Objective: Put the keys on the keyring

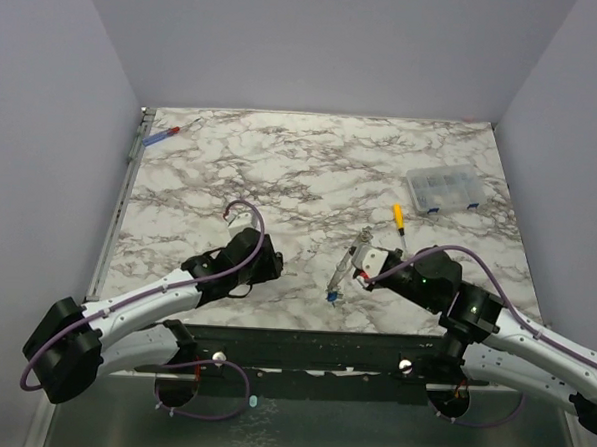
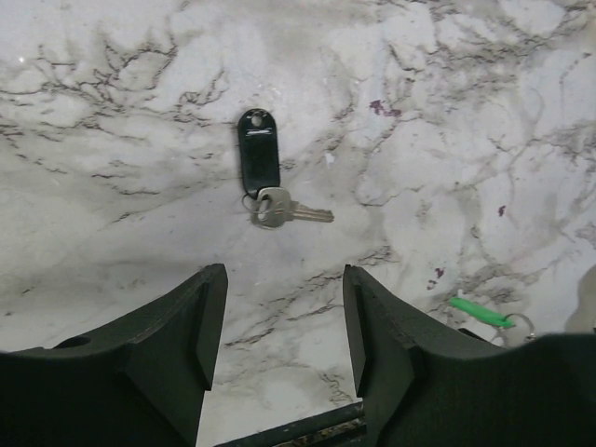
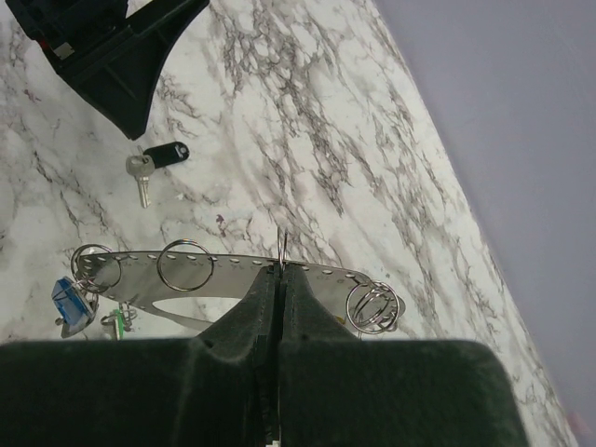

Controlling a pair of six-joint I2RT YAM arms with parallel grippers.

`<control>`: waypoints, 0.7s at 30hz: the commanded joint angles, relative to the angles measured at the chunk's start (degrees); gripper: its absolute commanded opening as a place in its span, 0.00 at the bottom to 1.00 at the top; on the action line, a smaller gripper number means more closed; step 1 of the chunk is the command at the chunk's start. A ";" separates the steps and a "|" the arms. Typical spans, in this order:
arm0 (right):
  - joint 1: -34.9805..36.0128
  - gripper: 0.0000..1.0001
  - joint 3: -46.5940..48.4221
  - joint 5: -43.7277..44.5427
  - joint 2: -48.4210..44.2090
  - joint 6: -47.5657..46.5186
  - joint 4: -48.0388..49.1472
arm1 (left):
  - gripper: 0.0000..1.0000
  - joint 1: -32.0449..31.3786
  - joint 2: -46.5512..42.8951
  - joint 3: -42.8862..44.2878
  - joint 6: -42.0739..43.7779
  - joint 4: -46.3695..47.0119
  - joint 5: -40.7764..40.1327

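Observation:
The keyring (image 3: 233, 264) is a long silver perforated metal loop carrying small split rings (image 3: 185, 266). A blue-capped key (image 3: 69, 302) and a green-capped key (image 3: 115, 321) hang at its left end. My right gripper (image 3: 281, 270) is shut on the keyring, pinching an edge-on split ring at its upper edge and holding it over the table. In the top view the keyring (image 1: 349, 261) hangs by my right gripper (image 1: 363, 271), blue key (image 1: 332, 297) lowest. A loose silver key (image 2: 279, 209) on a black fob (image 2: 258, 158) lies flat ahead of my open, empty left gripper (image 2: 284, 275).
A yellow-handled screwdriver (image 1: 399, 218) lies behind the right gripper. A clear compartment box (image 1: 444, 188) stands at the back right. A red-and-blue screwdriver (image 1: 163, 134) lies at the far left corner. The table's near edge (image 1: 303, 329) runs just below both grippers.

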 commanded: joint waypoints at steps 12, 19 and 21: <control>-0.05 0.01 0.57 -3.81 -2.15 2.46 -2.36 | 0.47 -0.15 12.17 7.95 -16.34 -12.25 -11.46; -0.05 0.01 0.06 -4.66 -2.90 1.97 -2.14 | 0.32 -0.26 15.98 7.93 -32.25 -11.52 -10.05; -0.05 0.01 -0.18 -4.81 -3.12 1.74 -2.12 | 0.35 -0.33 15.58 7.04 -36.38 -11.23 -9.88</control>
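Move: The key with the black tag lies flat on the table about 5 cm ahead of the empty left hand, 1 cm to its right and some 8 cm below. The keyring plate, in the right hand's grip, hangs about 15 cm to the left hand's right, 2 cm back and 15 cm higher; its blue tag is 12 cm right, 8 cm back and 10 cm above. From the right hand that key is some 14 cm left, 7 cm ahead and 23 cm down. No touch yet: the left hand sinks about 4 cm towards the black-tagged key, first drifting nearly 2 cm left, then a little forward. Meanwhile its wrist turns some 25 degrees counter-clockwise and tips farther down, and the open fingers narrow to roughly half their gap, stopping short of the key. The right hand keeps its pinch on the keyring plate, easing back about a centimetre. ##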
